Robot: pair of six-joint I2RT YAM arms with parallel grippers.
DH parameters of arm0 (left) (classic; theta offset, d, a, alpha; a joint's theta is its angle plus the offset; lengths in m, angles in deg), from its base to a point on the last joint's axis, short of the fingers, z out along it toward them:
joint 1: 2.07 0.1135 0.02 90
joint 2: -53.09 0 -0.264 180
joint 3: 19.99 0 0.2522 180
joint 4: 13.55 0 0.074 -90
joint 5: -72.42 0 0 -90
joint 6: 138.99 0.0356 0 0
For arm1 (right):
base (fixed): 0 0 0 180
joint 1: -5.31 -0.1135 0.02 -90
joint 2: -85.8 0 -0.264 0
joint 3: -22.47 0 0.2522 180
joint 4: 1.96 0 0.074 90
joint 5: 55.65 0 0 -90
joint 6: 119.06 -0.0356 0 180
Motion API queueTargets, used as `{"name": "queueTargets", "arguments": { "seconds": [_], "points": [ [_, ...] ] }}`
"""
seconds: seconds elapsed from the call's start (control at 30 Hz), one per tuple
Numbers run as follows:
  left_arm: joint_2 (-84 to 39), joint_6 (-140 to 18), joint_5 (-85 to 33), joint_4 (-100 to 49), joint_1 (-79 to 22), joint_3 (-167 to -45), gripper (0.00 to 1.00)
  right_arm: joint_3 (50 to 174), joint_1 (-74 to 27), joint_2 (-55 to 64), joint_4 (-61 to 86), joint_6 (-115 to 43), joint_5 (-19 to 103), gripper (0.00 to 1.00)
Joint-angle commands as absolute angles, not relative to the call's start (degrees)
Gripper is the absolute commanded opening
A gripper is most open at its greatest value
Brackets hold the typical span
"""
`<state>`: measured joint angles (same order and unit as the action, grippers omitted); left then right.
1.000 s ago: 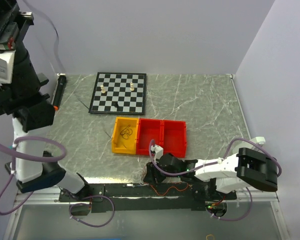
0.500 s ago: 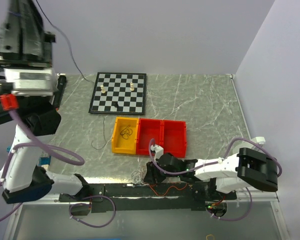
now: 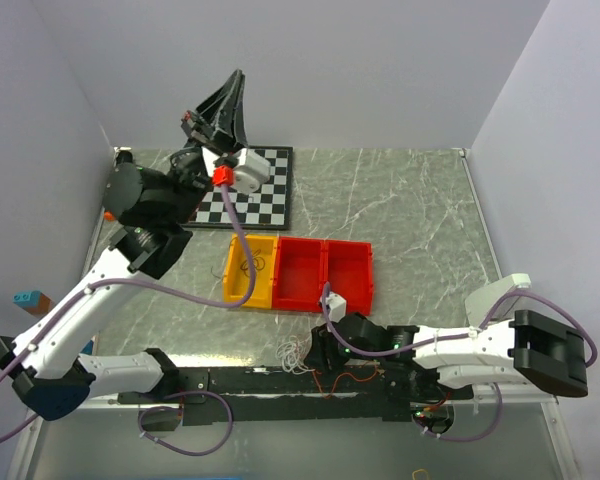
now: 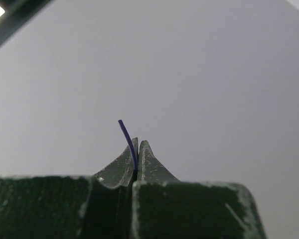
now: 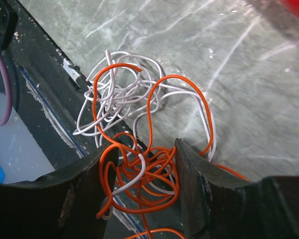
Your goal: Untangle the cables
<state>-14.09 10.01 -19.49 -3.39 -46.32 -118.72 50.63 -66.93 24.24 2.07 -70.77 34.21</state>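
Note:
A tangle of orange cable (image 5: 154, 169) and white cable (image 5: 117, 94) lies at the table's near edge, partly over the black rail. In the top view it shows as a small white clump (image 3: 295, 352). My right gripper (image 5: 147, 149) is open, its jaws on either side of the orange knot; in the top view it sits low at the near edge (image 3: 318, 352). My left gripper (image 4: 137, 149) is shut on a thin bluish cable (image 4: 125, 133) whose end sticks out past the fingertips. It is raised high over the chessboard (image 3: 228, 95). A black cable (image 3: 250, 266) lies in the yellow bin (image 3: 232, 285).
Two red bins (image 3: 325, 275) stand beside the yellow one at mid-table. A chessboard (image 3: 270, 195) lies at the back, partly hidden by the left arm. An orange-tipped black pen (image 3: 110, 212) lies at the left edge. The black mounting rail (image 3: 240, 382) runs along the near edge.
The left arm swung from the far left down and over the chessboard, still gripping the thin cable. The right gripper shifted slightly right along the near edge by the tangle.

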Motion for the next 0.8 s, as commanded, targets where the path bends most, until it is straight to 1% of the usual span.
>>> {"name": "queueTargets", "arguments": {
  "seconds": [0.0, 0.2, 0.47, 0.77],
  "points": [
    [-13.3, 8.1, -17.8, -0.6, -43.6, -117.1, 0.01, 48.9, -67.4, 26.7, 3.4, -71.9, 31.7, 0.56],
    [-14.3, 9.2, -19.1, 0.1, -43.4, -117.1, 0.01, 48.8, -67.4, 26.7, 3.5, -71.9, 31.5, 0.55],
    [-19.7, 17.7, -20.6, 16.5, -43.5, -123.1, 0.01, 48.4, -67.4, 27.1, 2.9, -71.9, 31.5, 0.54],
    [-20.7, 23.2, -28.9, 19.8, -43.5, -126.1, 0.01, 47.9, -67.4, 28.1, 2.8, -72.2, 31.4, 0.54]
  ]
}}
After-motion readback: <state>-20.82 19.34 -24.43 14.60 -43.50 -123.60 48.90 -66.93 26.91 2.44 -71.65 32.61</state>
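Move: The left hand, up high with a dark cable end in its shut fingers, has the yellow bin almost straight beneath it, about 61 cm down, 1 cm back and 2 cm right. From this hand the red bin lies some 19 cm right and 2 cm back, as far down. The right hand has the orange-and-white tangle between its fingertips; the loose white heap lies about 6 cm left of that hand, level fore and aft and 2 cm lower. Still pinching the dark cable's end, the left hand eases about 3 cm forward and down over the yellow bin, then turns back and climbs some 8 cm while drawing back about 4, its fingers tipping up by roughly 20 degrees. The right hand stays low at the table's near edge, keeping the orange-and-white tangle between its part-open fingers. ##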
